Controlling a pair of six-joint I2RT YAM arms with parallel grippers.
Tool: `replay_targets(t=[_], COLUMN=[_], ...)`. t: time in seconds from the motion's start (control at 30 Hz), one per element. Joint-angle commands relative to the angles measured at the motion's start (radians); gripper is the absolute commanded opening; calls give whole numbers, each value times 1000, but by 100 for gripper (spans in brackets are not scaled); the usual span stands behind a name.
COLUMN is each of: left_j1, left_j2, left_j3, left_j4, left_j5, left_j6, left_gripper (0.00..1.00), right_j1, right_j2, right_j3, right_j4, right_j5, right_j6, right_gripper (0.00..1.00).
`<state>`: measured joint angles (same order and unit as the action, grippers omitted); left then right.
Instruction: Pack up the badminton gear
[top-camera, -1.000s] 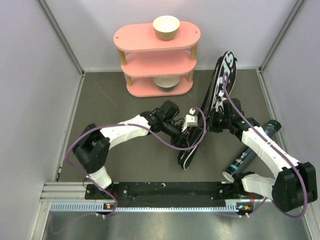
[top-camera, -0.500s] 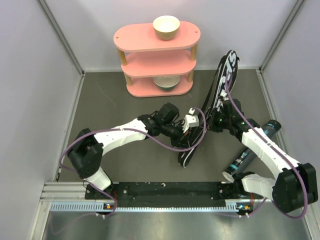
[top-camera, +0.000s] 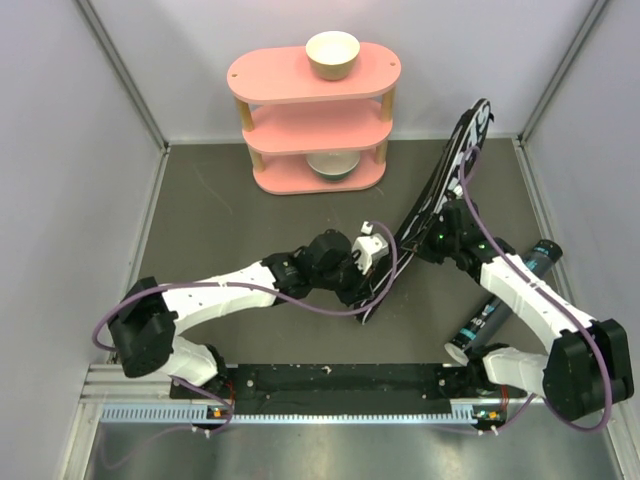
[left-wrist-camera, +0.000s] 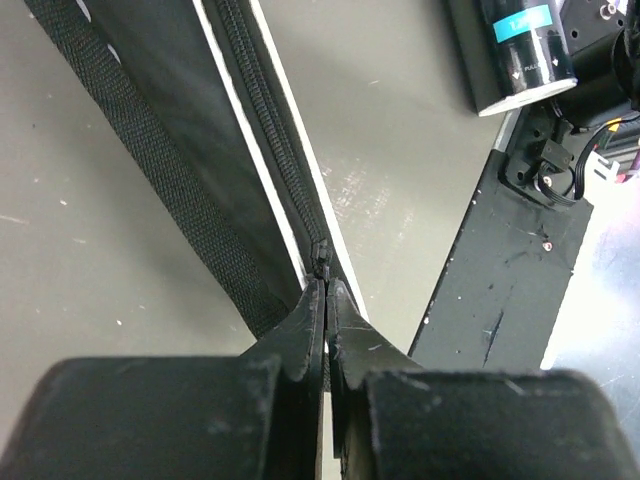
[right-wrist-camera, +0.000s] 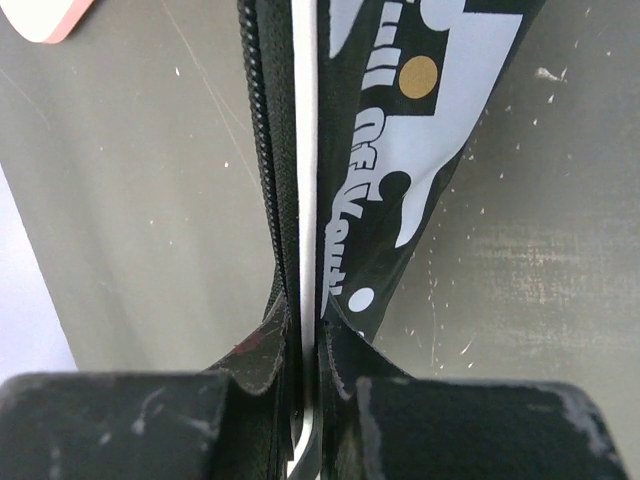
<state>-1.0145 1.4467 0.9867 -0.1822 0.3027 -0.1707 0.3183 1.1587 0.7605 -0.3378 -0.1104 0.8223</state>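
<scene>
The long black bag (top-camera: 450, 175) with white lettering lies slanted from the back right toward the table's middle. My left gripper (top-camera: 364, 291) is at its near end. In the left wrist view the left gripper (left-wrist-camera: 325, 285) is shut on the zipper pull (left-wrist-camera: 322, 260), with the zipper (left-wrist-camera: 262, 120) running away from it. My right gripper (top-camera: 432, 240) holds the bag's middle. In the right wrist view the right gripper (right-wrist-camera: 308, 315) is shut on the bag's white-piped edge (right-wrist-camera: 308, 150) beside the lettering (right-wrist-camera: 400, 150). A black tube (top-camera: 500, 300) with a teal label lies right of the bag.
A pink three-tier shelf (top-camera: 315, 125) stands at the back, with a cream bowl (top-camera: 332, 54) on top and another (top-camera: 328, 166) on the lowest tier. Grey walls close in left, back and right. The black base rail (top-camera: 330, 380) runs along the near edge.
My left gripper closed on the zipper pull and stayed at the bag's near end. The bag's far end swung right and the bag now looks narrower.
</scene>
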Motion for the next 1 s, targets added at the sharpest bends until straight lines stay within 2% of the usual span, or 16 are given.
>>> replay_targets(t=[0.0, 0.37, 0.47, 0.6, 0.63, 0.67, 0.77, 0.9, 0.97], left_j1=[-44, -104, -102, -85, -84, -84, -84, -76, -65], left_j2=[-89, -141, -120, -51, -42, -54, -159, -291, -347], left_j3=[-77, -166, -177, -102, -89, -82, -91, -94, -98], left_j4=[-69, -39, -55, -161, -190, -191, -129, -103, -94], left_j5=[69, 65, -23, -137, -146, -143, -126, -177, -191], left_j6=[-102, -197, -213, -262, -263, -256, -247, -228, -213], left_gripper=[0, 0, 0, 0, 6, 23, 45, 54, 55], right_j1=[-71, -96, -94, -94, -97, -94, -96, -96, -96], right_j2=[39, 49, 41, 13, 6, -4, -53, -163, -214], right_j3=[79, 74, 69, 63, 44, 33, -7, -81, -130], right_j4=[181, 180, 181, 198, 204, 204, 151, 118, 132], right_j5=[164, 186, 183, 118, 91, 90, 103, 129, 114], right_j6=[31, 35, 29, -46, -58, -72, -141, -202, -215], right_gripper=[0, 0, 0, 0, 0, 0, 0, 0, 0])
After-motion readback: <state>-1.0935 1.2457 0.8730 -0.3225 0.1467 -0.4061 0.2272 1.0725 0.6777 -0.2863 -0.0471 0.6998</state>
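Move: At the near end of the racket bag, the left fingers already pinch the zipper pull; the bag's near tip, where the zip ends, lies about 5 cm back, 1 cm right and some 4 cm lower. The shuttle tube's middle is roughly 40 cm to the left hand's right, 1 cm back and 10 cm down. The right hand holds the bag's edge at its fingertips; from it the zipper pull lies about 12 cm back and 15 cm left. Drawing the zipper pull towards the bag's near tip, the left hand goes about 4 cm down, 3 cm back and 3 cm left, turning slightly counter-clockwise; its fingers then open, let the pull go and rise about 4 cm, drifting on back and left. The right hand keeps its pinch on the bag's edge, edges forward and right, then swings back and farther right, about 4 cm right in all. ##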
